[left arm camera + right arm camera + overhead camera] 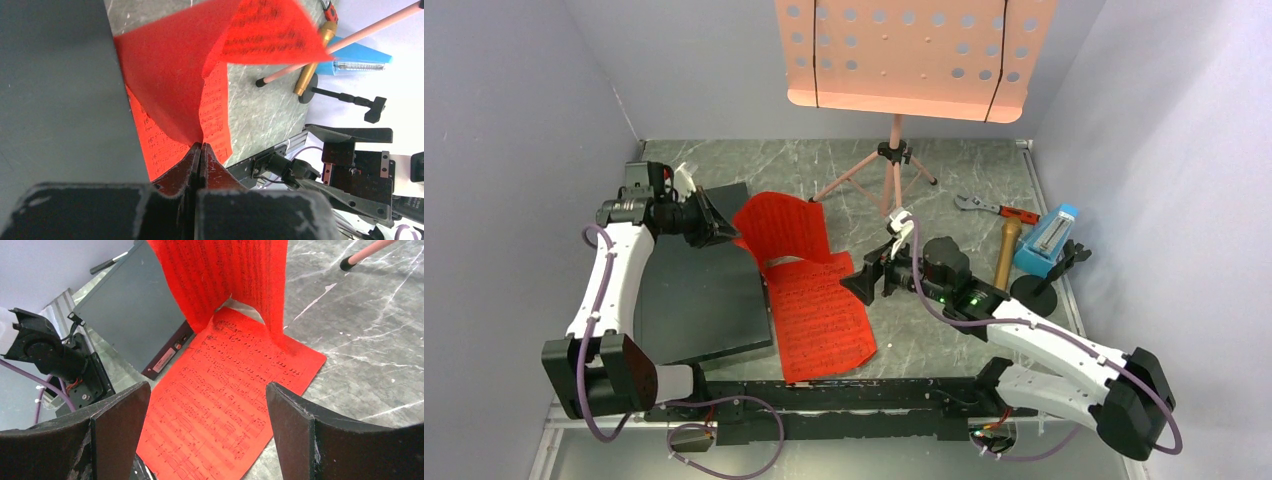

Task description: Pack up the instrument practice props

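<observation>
My left gripper (pixel 716 226) (pixel 201 146) is shut on the edge of a red sheet-music page (pixel 786 226) (pixel 170 80), which curls up off the table. A second red page (pixel 824 320) (pixel 225 390) lies flat, partly tucked against the dark slab (pixel 699 290). My right gripper (pixel 864 284) (pixel 207 387) hovers open over this flat page's right side, holding nothing. The pink music stand (pixel 904 55) stands upright at the back on its tripod (pixel 892 170). The gold microphone (pixel 1007 250) beside its black round base (pixel 1034 295) and the blue metronome (pixel 1049 238) sit at the right.
A red-handled wrench (pixel 994 208) lies behind the microphone. The dark slab (pixel 132 315) fills the left of the table under my left arm. Walls close in the left, back and right sides. A tripod foot (pixel 347 262) rests near the raised page.
</observation>
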Action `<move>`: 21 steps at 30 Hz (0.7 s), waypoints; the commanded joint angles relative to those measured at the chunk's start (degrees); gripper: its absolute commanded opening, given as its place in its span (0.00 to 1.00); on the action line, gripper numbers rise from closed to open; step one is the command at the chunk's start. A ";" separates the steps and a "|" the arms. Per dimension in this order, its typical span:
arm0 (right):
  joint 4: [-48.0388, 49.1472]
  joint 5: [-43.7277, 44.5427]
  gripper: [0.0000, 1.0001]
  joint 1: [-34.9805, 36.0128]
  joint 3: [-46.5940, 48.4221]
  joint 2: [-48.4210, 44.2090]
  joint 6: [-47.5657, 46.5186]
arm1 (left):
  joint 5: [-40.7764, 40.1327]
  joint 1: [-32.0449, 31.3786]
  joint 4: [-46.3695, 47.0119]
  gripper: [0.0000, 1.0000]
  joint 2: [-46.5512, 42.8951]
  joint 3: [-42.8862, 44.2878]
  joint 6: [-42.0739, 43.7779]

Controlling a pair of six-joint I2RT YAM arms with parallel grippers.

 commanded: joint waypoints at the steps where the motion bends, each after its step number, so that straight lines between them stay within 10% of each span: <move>1: 4.30 1.44 0.89 1.92 0.20 1.90 -1.82 | 2.29 2.11 4.69 0.03 -2.81 -4.84 -3.10; 21: 15.70 2.10 0.86 14.42 10.03 26.72 -19.50 | 1.36 4.30 1.46 0.03 -7.59 -4.62 -10.72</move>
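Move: About 9 cm to the right hand's left, 3 cm back and some 18 cm below lies the flat red sheet. The held sheet's middle is roughly 15 cm left, 9 cm ahead and 9 cm below; the stand's front foot is 11 cm right, 4 cm ahead on the table. From the left hand, the flat sheet is about 15 cm right, 12 cm back and 18 cm below; the black case's middle is 13 cm left, 2 cm back. Sweeping left and down over the flat sheet, the right hand travels about 9 cm left and 7 cm down with fingers wide open, tipping them downward and swinging them counter-clockwise, some 20 degrees of turn altogether. The left hand keeps its pinch on the other sheet's corner, dips about 3 cm while easing slightly left, then rises again by nearly 2 cm. ##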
